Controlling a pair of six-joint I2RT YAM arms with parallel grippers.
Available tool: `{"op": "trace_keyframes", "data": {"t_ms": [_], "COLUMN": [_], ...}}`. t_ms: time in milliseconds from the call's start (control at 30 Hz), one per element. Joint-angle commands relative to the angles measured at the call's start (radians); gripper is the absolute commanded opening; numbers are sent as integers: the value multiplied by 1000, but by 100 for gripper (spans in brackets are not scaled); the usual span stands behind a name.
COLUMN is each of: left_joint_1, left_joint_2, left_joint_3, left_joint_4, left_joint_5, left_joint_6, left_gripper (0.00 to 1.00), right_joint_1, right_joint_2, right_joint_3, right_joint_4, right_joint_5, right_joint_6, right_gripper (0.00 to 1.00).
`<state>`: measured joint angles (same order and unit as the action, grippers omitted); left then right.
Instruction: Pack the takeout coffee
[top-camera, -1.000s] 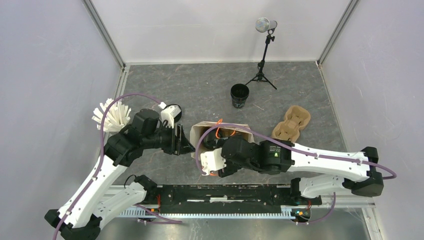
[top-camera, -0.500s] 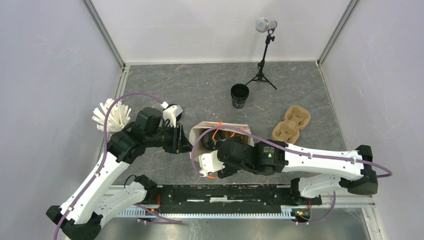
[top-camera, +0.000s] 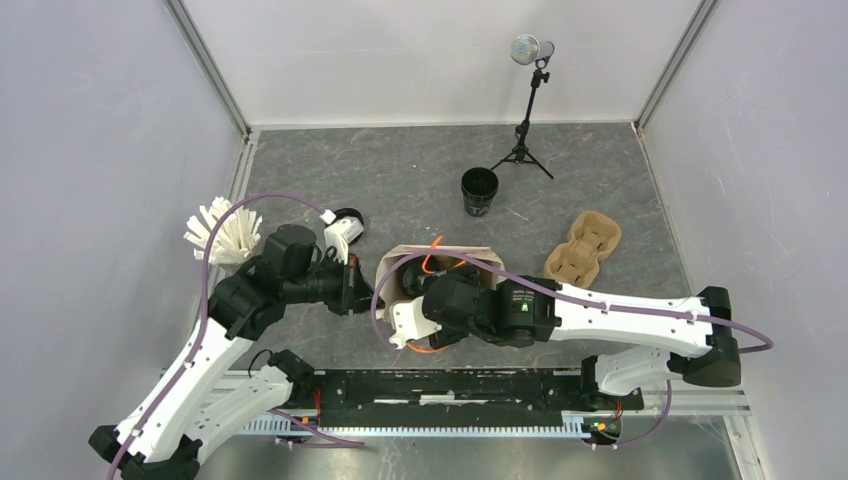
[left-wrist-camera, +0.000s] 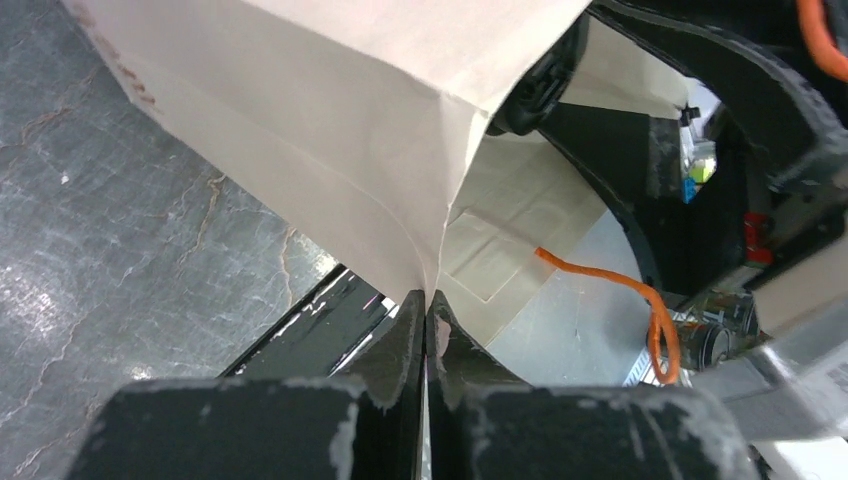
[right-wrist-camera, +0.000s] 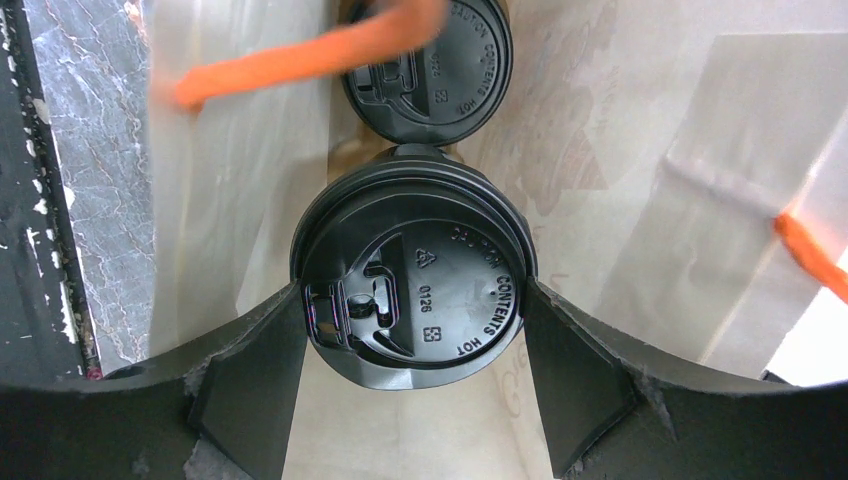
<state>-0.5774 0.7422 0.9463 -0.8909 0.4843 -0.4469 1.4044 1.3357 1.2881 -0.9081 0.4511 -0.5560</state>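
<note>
A beige paper bag (top-camera: 470, 254) with orange handles stands at the middle of the table. My left gripper (left-wrist-camera: 428, 300) is shut on the bag's (left-wrist-camera: 330, 130) left rim corner, the paper pinched between its jaws. Inside the bag, my right gripper (right-wrist-camera: 412, 300) is shut on a takeout coffee (right-wrist-camera: 415, 270), a black cup with a black lid; one finger (right-wrist-camera: 250, 380) presses each side of the lid. A second takeout coffee (right-wrist-camera: 440, 70) stands just beyond it inside the bag (right-wrist-camera: 620, 150). From above, the right wrist (top-camera: 415, 320) covers the bag's mouth.
A black cup without a lid (top-camera: 479, 190) stands behind the bag. A brown pulp cup carrier (top-camera: 583, 250) lies to the right. A white bristly object (top-camera: 222, 230) sits at the left edge. A small tripod (top-camera: 525, 140) stands at the back. An orange handle (left-wrist-camera: 620, 290) hangs near the right arm.
My left gripper has closed on the bag's rim. The right arm has shifted left, holding the cup over the bag's mouth.
</note>
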Motion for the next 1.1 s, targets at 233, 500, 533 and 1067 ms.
{"op": "trace_keyframes", "data": {"t_ms": [233,500,533,1067], "left_joint_1": [4,3,4,4], "left_joint_2": [-40,-31,-28,-53], "left_joint_3": [-44,-61,-61,33], "left_joint_4": [109,151,151,-82], "left_joint_5": [119,129,118,-47], "left_joint_6": [145,142,137,-188], "left_gripper": [3,5,6,66], "right_joint_1": [-75,-132,-133,-94], "right_joint_2": [47,5,2,-61], "right_joint_3": [111,-4,-22,-191], "right_joint_4": [-2,68,72,233], "right_joint_5": [-6,-64,-67,-94], "right_joint_6": [-63,-133,-140,-68], "right_gripper": [63,64,63,62]}}
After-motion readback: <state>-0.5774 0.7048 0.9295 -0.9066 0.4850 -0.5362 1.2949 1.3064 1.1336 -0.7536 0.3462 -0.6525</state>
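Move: The lidded coffee cup is already in the right hand, inside the bag's mouth; the free well of the cup carrier on the bag floor lies about 3 cm ahead, 1 cm left and 14 cm below. The packed cup stands some 10 cm left and 3 cm ahead, its middle 11 cm down. From the left hand, which already pinches the bag rim at its near left corner, that well is about 12 cm right, 5 cm ahead and 14 cm below. The held cup is carried forward about 3.5 cm inside the bag, then lowered roughly 3.5 cm beside the packed cup while easing back a little, the right fingers keeping their grip just under its lid. The left hand first draws the pinched bag rim slightly to the right and back, turning a few degrees clockwise, then opens wide and lets the paper go, turning back again. ##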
